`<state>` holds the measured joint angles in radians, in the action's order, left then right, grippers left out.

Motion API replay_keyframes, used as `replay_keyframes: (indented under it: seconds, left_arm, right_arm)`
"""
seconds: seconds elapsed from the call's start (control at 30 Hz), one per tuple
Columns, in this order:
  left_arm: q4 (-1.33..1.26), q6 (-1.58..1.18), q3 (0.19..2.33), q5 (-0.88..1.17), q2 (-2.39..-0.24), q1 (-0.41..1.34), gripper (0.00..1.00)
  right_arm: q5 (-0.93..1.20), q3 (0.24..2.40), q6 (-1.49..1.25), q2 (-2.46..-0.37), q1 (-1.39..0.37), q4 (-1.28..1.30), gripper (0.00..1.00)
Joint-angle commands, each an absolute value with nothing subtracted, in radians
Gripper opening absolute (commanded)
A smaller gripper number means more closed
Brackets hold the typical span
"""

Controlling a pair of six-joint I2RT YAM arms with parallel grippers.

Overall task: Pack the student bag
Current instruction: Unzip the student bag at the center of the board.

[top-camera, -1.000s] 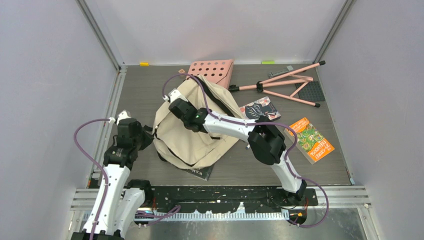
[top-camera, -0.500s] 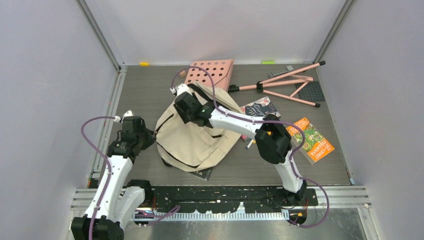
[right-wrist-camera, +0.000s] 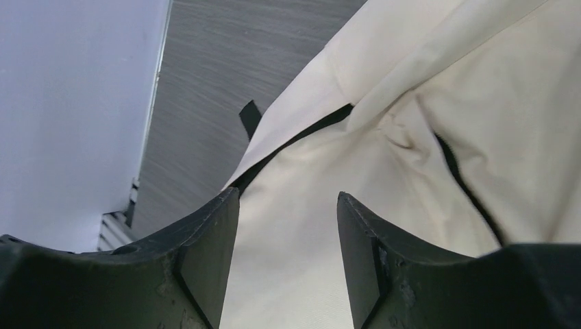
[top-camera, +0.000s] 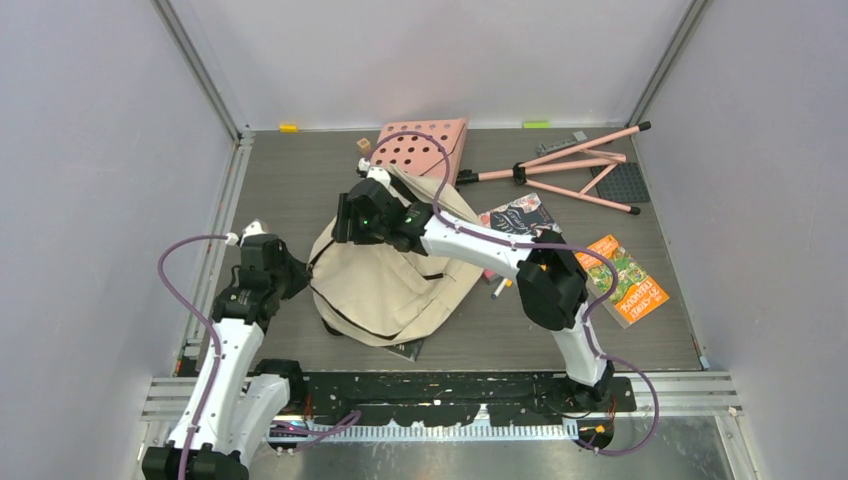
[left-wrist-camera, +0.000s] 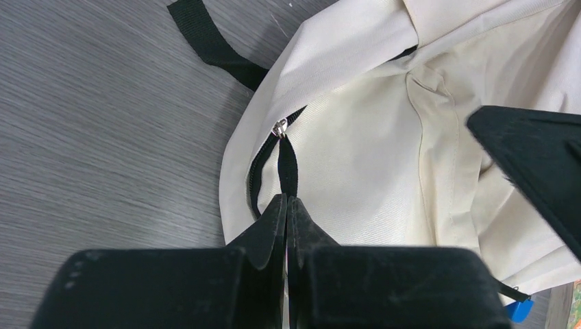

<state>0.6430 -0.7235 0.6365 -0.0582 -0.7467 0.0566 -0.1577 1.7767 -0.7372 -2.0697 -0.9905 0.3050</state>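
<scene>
The student bag (top-camera: 390, 280) is a cream backpack with black trim, lying slumped in the middle of the table. My left gripper (top-camera: 293, 276) is at its left edge. In the left wrist view my left gripper (left-wrist-camera: 288, 200) is shut on the black zipper pull strap (left-wrist-camera: 288, 168), just below the metal slider (left-wrist-camera: 279, 128). My right gripper (top-camera: 343, 218) hovers over the bag's upper left part. In the right wrist view my right gripper (right-wrist-camera: 286, 199) stands open, with only cream fabric (right-wrist-camera: 301, 226) below and nothing between its fingers.
A pink perforated board (top-camera: 425, 145) lies behind the bag, with a pink folded stand (top-camera: 570, 170) and a black plate (top-camera: 622, 182) at the back right. A dark book (top-camera: 520, 217) and an orange book (top-camera: 625, 280) lie right of the bag. Another book (top-camera: 402, 348) pokes out under it.
My right gripper has opened and let go of the bag's cloth, and its wrist has turned. The bag's top has sagged. The left gripper stays shut on the strap.
</scene>
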Motion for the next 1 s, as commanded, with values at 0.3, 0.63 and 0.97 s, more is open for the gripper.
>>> replay_keyframes:
  seconds: [0.3, 0.63, 0.97]
  left_arm:
    - [0.620, -0.715, 0.628, -0.021, -0.726, 0.052, 0.00]
    - [0.666, -0.691, 0.649, -0.051, -0.715, 0.052, 0.00]
    - [0.691, -0.683, 0.661, -0.046, -0.701, 0.051, 0.00]
  right_arm:
    - [-0.020, 1.915, -1.024, -2.239, -1.019, 0.235, 0.59]
    - [-0.033, 2.059, -0.956, -2.342, -1.019, 0.288, 0.59]
    - [-0.035, 2.207, -0.876, -2.432, -1.017, 0.415, 0.38]
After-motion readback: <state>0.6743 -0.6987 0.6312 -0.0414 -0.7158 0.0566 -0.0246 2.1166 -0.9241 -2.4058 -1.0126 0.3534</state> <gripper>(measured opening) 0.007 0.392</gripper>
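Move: The bag's zipped rim just past the slider lies about 9 cm to the right hand's left, level with it fore and aft, and some 8 cm below; from the left hand it is roughly 5 cm ahead, 2 cm right and 3 cm down. The pull ribbon, still pinched in the left fingertips, sits about 10 cm left of the right hand, 6 cm back and 4 cm lower. The bag's black strap lies some 14 cm to the right hand's right, 9 cm ahead and 9 cm lower. With its fingers open, the right hand swings about 8 cm left and sinks some 6 cm onto the zipped rim just beyond the slider, first drawing back around 2 cm and then easing forward again, while the wrist turns only some 15 degrees. Over the last stretch its descent slows and the fingers narrow by about a third astride the rim without shutting, while the left hand stays nearly in place and keeps the pull ribbon pinched. ##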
